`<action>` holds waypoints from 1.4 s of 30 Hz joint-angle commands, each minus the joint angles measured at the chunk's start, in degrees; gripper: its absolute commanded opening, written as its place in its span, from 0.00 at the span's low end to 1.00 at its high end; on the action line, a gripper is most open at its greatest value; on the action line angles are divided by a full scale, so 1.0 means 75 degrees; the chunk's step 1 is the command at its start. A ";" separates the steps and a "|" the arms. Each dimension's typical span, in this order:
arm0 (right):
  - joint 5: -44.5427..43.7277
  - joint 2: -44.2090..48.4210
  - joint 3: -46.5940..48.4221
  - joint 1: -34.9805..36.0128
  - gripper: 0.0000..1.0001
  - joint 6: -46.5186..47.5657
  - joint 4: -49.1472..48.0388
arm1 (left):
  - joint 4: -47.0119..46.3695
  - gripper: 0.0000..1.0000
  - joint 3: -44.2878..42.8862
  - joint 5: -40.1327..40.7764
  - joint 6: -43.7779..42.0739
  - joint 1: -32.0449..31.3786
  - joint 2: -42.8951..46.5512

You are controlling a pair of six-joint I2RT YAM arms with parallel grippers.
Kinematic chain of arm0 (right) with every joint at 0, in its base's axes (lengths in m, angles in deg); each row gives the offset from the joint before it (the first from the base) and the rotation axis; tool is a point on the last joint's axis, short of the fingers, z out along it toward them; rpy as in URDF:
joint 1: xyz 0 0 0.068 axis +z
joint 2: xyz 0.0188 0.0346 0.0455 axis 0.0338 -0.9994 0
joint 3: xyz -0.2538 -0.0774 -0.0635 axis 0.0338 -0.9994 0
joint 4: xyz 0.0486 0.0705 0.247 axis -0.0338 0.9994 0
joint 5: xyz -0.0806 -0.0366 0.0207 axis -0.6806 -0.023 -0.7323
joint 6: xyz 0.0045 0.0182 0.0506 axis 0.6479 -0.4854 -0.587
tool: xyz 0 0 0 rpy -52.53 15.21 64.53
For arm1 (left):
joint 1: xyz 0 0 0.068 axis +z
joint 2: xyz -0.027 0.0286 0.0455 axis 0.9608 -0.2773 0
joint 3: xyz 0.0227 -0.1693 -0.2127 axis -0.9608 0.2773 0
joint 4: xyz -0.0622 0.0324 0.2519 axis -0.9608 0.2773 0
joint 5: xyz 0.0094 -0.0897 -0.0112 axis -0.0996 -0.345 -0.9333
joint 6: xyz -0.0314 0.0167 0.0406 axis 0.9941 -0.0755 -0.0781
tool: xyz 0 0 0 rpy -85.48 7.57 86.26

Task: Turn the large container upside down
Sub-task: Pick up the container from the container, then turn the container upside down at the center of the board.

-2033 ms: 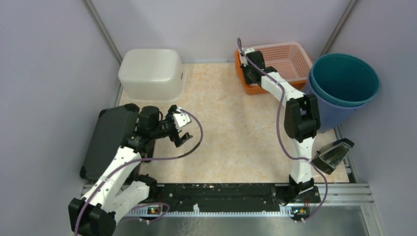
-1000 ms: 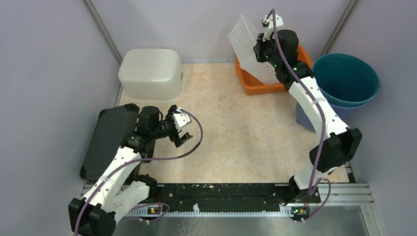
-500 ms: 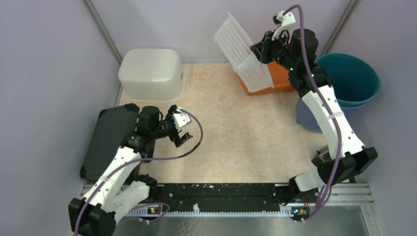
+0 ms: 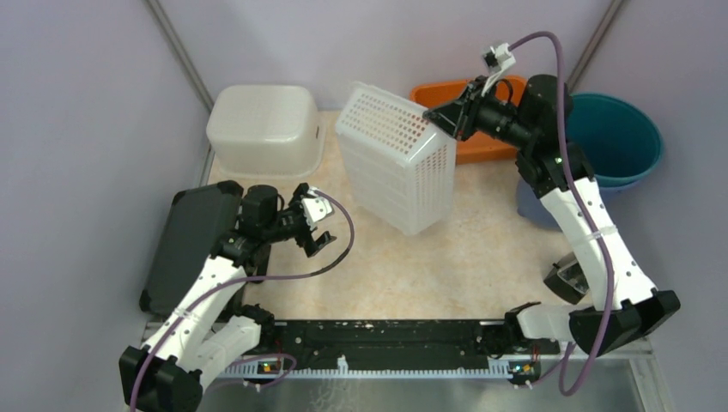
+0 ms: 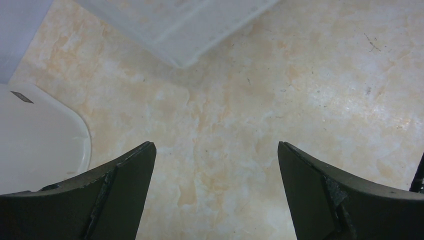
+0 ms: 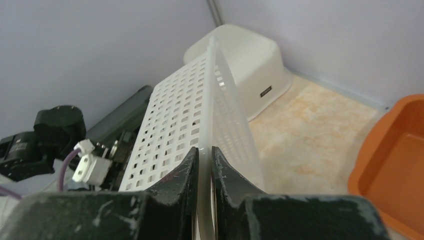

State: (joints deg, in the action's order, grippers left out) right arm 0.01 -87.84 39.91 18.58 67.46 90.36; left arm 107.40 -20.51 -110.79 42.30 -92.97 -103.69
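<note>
The large container (image 4: 395, 163) is a white perforated basket. It hangs tilted on its side over the middle of the table, its lower end close to the surface. My right gripper (image 4: 433, 116) is shut on its thin rim, and the right wrist view shows the basket (image 6: 180, 110) with that rim pinched between the fingers of the right gripper (image 6: 205, 150). My left gripper (image 4: 313, 225) stands open at the left, apart from the basket. In the left wrist view the left gripper (image 5: 215, 150) holds nothing, and a corner of the basket (image 5: 185, 25) shows at the top.
An upturned white tub (image 4: 264, 129) sits at the back left. An orange tray (image 4: 481, 146) lies at the back right behind the basket. Stacked teal and blue buckets (image 4: 614, 137) stand at the right edge. A black lid (image 4: 185, 245) lies at the left.
My right arm has lifted the basket out of the orange tray and swung it left and down over the table's middle, tipping it over. The left arm has not moved.
</note>
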 commanded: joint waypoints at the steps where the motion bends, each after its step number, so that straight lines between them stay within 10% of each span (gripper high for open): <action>1: 0.0885 0.0532 -0.0903 0.0042 0.00 -0.0581 -0.1098 | 0.0083 0.99 -0.0373 0.0003 -0.0208 0.0035 0.0140; 28: 0.2076 0.1614 -0.4429 -0.1356 0.00 -0.1524 -0.2296 | 0.2099 0.99 -0.4534 -0.1574 -0.1030 0.0003 -0.2720; 42: 0.2275 0.1029 -0.5547 -0.2214 0.00 -0.1080 -0.2807 | -0.0339 0.99 -0.4494 -0.0328 0.1191 0.0000 -0.3586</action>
State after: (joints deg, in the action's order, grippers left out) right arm 14.68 -77.90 1.05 3.93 56.77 69.10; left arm 113.74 -55.00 -116.87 45.57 -92.97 -131.10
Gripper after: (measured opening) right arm 0.091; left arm 0.989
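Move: The right hand pinches the white container's rim; the clear middle of the table, where it is headed, is about 12 cm to its left, level with it and some 42 cm below, with the orange container 27 cm ahead, 13 cm right and 40 cm below. From the left hand, the hanging white container is about 7 cm ahead, 19 cm right and 15 cm up; the upturned tub is 28 cm ahead, 16 cm left and 8 cm below. Right hand lowers the pinched white container some 16 cm, drifting right; open left hand rises forward towards it. ##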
